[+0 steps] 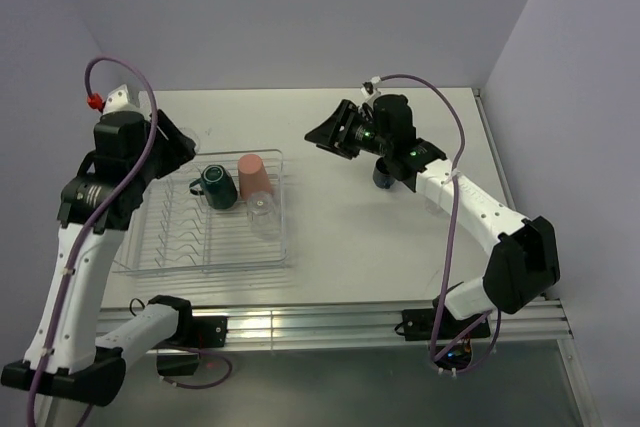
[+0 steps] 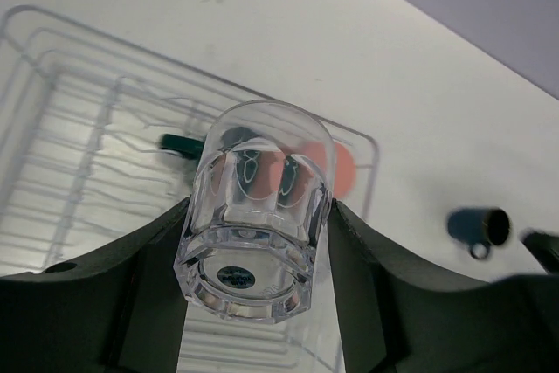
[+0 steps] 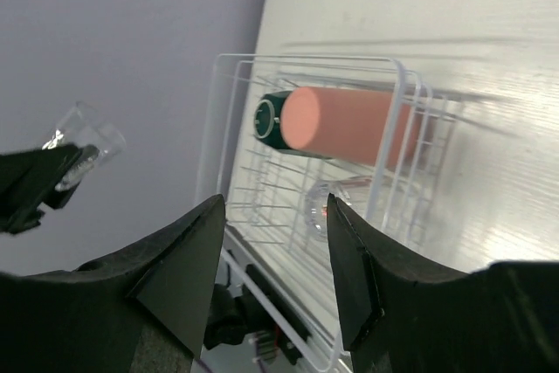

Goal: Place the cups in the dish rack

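My left gripper (image 2: 258, 205) is shut on a small clear glass (image 2: 260, 216), held above the back-left part of the transparent dish rack (image 1: 150, 252). Inside the rack stand a dark teal mug (image 1: 217, 187), a salmon-pink tumbler (image 1: 254, 175) and another clear glass (image 1: 263, 211), grouped at its right end. The right gripper (image 1: 318, 137) hovers open and empty above the table, right of the rack, with its fingers pointing toward it. A navy mug (image 2: 479, 227) stands upright on the table, half hidden under the right wrist in the top view.
The rack's raised wire rim (image 3: 397, 120) faces the right gripper. The table's right edge meets a wall (image 1: 560, 97). A metal rail (image 1: 330, 322) runs along the near edge by the arm bases.
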You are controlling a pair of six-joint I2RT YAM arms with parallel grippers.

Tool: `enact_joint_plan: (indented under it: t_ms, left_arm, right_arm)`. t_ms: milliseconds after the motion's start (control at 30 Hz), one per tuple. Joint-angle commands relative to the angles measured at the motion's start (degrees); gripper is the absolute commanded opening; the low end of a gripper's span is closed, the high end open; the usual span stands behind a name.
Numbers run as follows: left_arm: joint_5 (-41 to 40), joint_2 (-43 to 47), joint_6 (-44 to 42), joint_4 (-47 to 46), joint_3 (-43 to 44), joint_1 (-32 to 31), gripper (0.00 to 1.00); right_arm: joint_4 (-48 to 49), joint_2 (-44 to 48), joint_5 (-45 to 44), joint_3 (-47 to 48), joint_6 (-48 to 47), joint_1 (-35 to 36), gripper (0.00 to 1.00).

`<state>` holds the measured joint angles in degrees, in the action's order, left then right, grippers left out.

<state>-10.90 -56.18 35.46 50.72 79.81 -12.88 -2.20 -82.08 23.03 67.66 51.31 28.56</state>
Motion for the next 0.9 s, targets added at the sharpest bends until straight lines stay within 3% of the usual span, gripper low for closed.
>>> enact_joint_plan:
  t_ms: [0, 100, 333, 867]
  left_arm:
    - [-4.15, -2.70, -2.67, 1.14, -1.05, 5.92, 0.00]
    - [4.28, -4.81, -4.69, -1.05, -4.57, 17.84, 0.00]
    - [6.23, -7.62, -2.77, -3.52, -9.93, 25.00, 0.00]
    - [3.08, -10.78, 0.48, -10.11, -18.29, 29.76, 0.00]
  right_arm:
    - [-3.95, 2.63, -4.48, 1.69, -4.64, -0.08, 0.58]
    - [-5.27, 2.89, -5.71, 1.25, -5.69, 0.01, 0.57]
    - [-8.17, 3.42, -7.03, 0.37, -7.54, -0.08, 0.57]
    - [-11.52, 3.60, -7.03, -0.68, -9.47, 0.01, 0.55]
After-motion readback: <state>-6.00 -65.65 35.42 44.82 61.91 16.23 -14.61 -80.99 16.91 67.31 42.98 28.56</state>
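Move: Below the left hand, which already holds a clear glass, the empty left part of the dish rack lies about 13 cm to the left, 3 cm ahead and some 29 cm down. At that level the green mug sits 5 cm ahead and 2 cm left, the orange cup 8 cm ahead and 8 cm right. From the empty right hand, the dark cup is roughly 17 cm right, 4 cm ahead and 24 cm down; that empty rack part is 38 cm left, 4 cm back. Sweeping left past the green mug while sinking about 15 cm, the left hand carries the clear glass towards the empty left part of the rack, quickly at first, then easing; it tips down some 20 degrees, turns counter-clockwise and keeps its grip. The open right hand sinks about 5 cm and draws a little right, towards the dark cup, fingertips dipping. ##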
